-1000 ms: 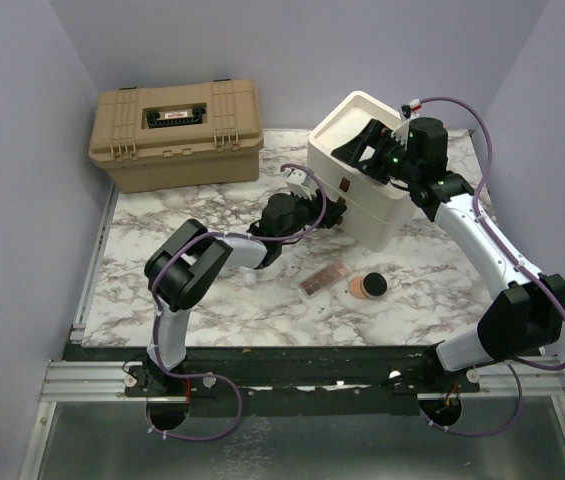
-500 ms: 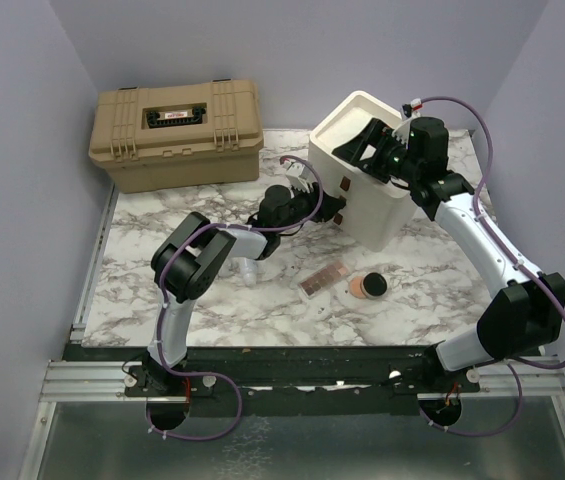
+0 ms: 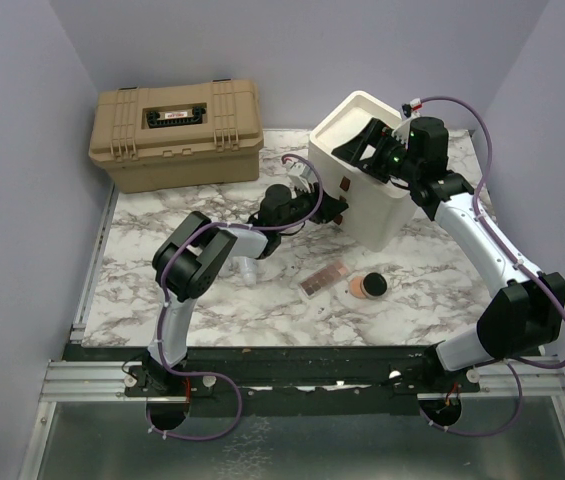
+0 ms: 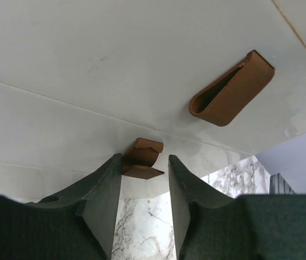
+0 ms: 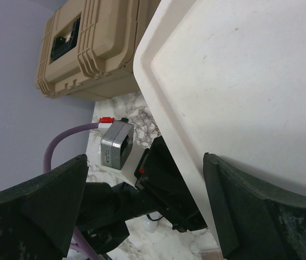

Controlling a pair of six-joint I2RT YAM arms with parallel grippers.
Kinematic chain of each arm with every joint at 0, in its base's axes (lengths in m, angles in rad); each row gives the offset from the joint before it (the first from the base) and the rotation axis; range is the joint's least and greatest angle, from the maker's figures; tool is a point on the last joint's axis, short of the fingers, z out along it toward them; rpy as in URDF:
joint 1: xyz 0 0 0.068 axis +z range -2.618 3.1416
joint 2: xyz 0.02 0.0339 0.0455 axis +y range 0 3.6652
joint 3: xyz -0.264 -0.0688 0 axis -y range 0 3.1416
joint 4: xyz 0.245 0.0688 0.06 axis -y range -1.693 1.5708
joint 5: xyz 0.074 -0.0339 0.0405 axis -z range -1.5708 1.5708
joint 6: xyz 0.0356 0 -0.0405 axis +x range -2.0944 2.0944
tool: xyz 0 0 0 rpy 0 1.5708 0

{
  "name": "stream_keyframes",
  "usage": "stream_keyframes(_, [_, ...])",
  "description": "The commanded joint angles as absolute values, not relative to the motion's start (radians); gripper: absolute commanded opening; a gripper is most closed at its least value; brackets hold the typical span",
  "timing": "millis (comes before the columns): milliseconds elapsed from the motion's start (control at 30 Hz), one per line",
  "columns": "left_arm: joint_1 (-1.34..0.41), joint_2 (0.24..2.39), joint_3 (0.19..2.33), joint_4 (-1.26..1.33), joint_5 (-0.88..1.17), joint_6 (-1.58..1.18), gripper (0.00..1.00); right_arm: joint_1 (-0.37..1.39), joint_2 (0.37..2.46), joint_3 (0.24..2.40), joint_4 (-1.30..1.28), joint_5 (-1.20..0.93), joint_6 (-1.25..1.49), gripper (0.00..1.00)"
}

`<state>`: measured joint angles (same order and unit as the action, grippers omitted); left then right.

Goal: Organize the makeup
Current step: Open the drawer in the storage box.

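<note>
My left gripper is pressed against the front of the cream drawer unit. In the left wrist view the left gripper is closing on the lower brown drawer handle, which sits between its fingertips. A second brown handle lies above and to the right. My right gripper hovers open over the unit's top; in its wrist view the right gripper straddles the top's edge. On the marble lie the pink palette, the round compact and a whitish bottle.
A tan toolbox stands shut at the back left, also visible as the toolbox in the right wrist view. Lilac walls close in the table on three sides. The left arm's elbow rises over the table's left part.
The left gripper has pushed forward to the drawer unit's front and narrowed its jaws round the lower handle. The right arm has not moved.
</note>
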<state>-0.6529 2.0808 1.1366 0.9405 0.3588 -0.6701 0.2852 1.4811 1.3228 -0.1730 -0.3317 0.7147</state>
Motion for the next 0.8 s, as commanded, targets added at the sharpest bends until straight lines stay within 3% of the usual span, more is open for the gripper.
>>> stream_keyframes(0, [-0.644,2.103,1.142,0.956,0.335,-0.708,0.36,0.318,1.514,1.316,-0.277,-0.437,0.746,0.93])
stream_keyframes(600, [-0.615,2.014,1.131,0.798,0.284,-0.631,0.00,0.316,1.500,1.310,-0.295,-0.419,0.743,0.93])
stream_keyframes(767, [-0.615,2.004,1.151,0.749,0.340,-0.629,0.00,0.315,1.499,1.313,-0.314,-0.396,0.728,0.93])
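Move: The middle drawer's brown pull tab sits between the left hand's parted fingertips, about 1 cm ahead and level with them. The top drawer's tab is about 7 cm above it, the bottom tab some 7 cm below. On the table about 12 cm under the left hand, the palette lies roughly 9 cm back and 2 cm left. From the right hand, the middle tab is about 6 cm back, straight sideways level, and 14 cm below. The left fingertips shut fully and pinch the middle drawer's tab. The hand first eases about 1 cm forward and left along the drawer front, then draws very slightly back and left, away from the box, with the tab held. The open right hand stays put at the rim of the box's top tray. ##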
